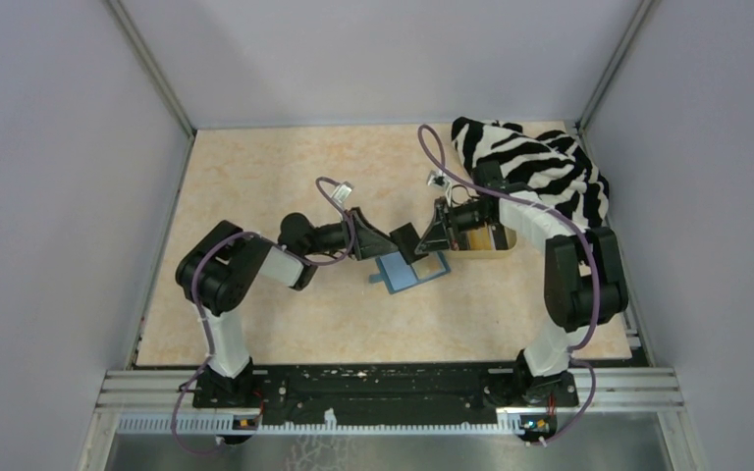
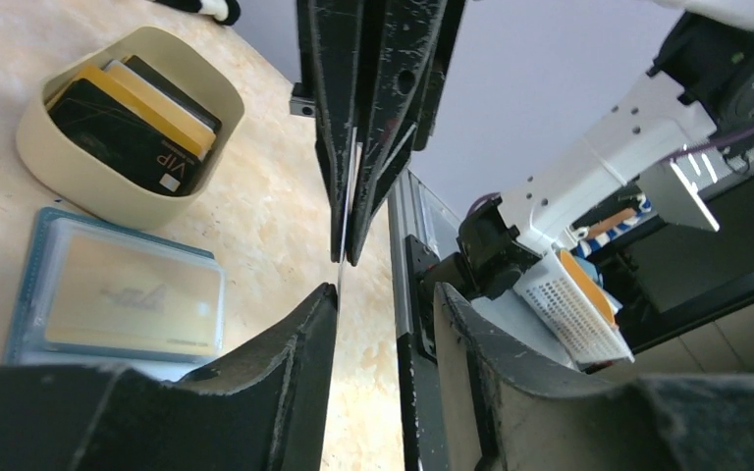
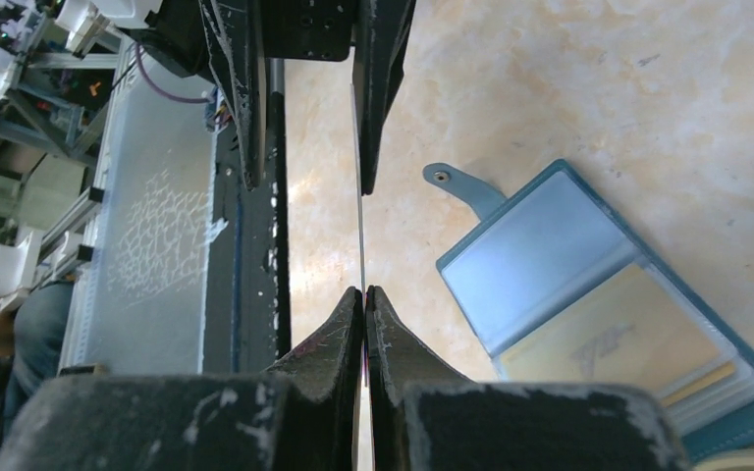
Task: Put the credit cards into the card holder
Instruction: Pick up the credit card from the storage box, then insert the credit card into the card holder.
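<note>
A black credit card (image 1: 407,238) hangs edge-on in the air between my two grippers, above the open teal card holder (image 1: 412,271). My right gripper (image 3: 364,294) is shut on one end of the card (image 3: 360,235). My left gripper (image 2: 386,294) stands open around the card's other end; the card edge (image 2: 339,280) lies against one finger, with a clear gap to the other. The card holder (image 3: 589,294) lies flat, with a gold card in its clear sleeve. More credit cards (image 2: 128,128), black and orange-gold, stand in the tan tray (image 2: 108,191).
A zebra-striped cloth (image 1: 540,167) is heaped at the back right, behind the tray (image 1: 486,253). The holder's snap tab (image 3: 457,183) sticks out toward the table's left side. Grey walls close in the table on three sides.
</note>
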`<state>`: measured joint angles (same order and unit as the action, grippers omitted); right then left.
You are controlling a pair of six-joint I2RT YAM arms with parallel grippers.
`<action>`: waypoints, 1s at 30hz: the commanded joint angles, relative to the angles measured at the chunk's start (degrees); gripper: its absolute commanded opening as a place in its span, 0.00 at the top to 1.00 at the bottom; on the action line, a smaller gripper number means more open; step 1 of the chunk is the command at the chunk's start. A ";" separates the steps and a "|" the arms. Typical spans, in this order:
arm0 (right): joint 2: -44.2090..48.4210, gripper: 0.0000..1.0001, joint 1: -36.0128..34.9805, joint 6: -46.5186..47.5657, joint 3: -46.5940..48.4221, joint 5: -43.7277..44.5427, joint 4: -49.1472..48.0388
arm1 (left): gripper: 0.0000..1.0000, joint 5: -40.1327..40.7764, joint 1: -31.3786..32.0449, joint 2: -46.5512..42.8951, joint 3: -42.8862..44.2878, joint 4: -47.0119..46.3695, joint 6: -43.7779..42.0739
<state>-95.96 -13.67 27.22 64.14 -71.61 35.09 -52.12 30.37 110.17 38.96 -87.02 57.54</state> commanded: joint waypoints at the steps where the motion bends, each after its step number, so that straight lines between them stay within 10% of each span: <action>1: -0.75 1.00 -2.25 5.06 3.18 -2.44 4.70 | 0.56 -3.36 0.13 -2.48 -1.50 -15.64 -1.96; 16: -0.76 1.00 -4.76 7.23 4.03 0.36 6.75 | 1.00 -4.07 0.11 -2.89 -2.08 -15.69 -0.97; 23: 3.60 0.64 -4.71 10.55 4.59 11.93 6.76 | 1.00 -0.79 -0.84 -4.74 -7.78 -15.71 -2.26; 30: 12.83 0.62 -4.71 20.96 -5.97 29.82 -4.10 | 1.00 5.05 -1.38 -0.23 -12.29 -14.89 -1.69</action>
<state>-87.94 -17.93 40.21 61.47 -51.86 37.93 -50.92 29.39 107.31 27.99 -87.07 56.10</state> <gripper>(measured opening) 0.377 0.007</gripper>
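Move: Between the two hands, the dark credit card, gripped by the right fingers, has its middle about 3 cm right and 1 cm ahead of the left hand, at its height. From the right hand it is some 3 cm left and 1 cm ahead. The card holder lies about 15 cm below the left hand, 4 cm right and level with it; the storage box stands about 19 cm right, 8 cm ahead and 13 cm below. Taking over the card in mid-air, the half-open left fingers, already around its left end, ease back a little and shut on it while the right hand feeds it back and left about 2.5 cm. The right fingers then open and withdraw right, forward and down, rolling and tipping down some 25 degrees, as the left hand carries the card down, left and slightly back. ##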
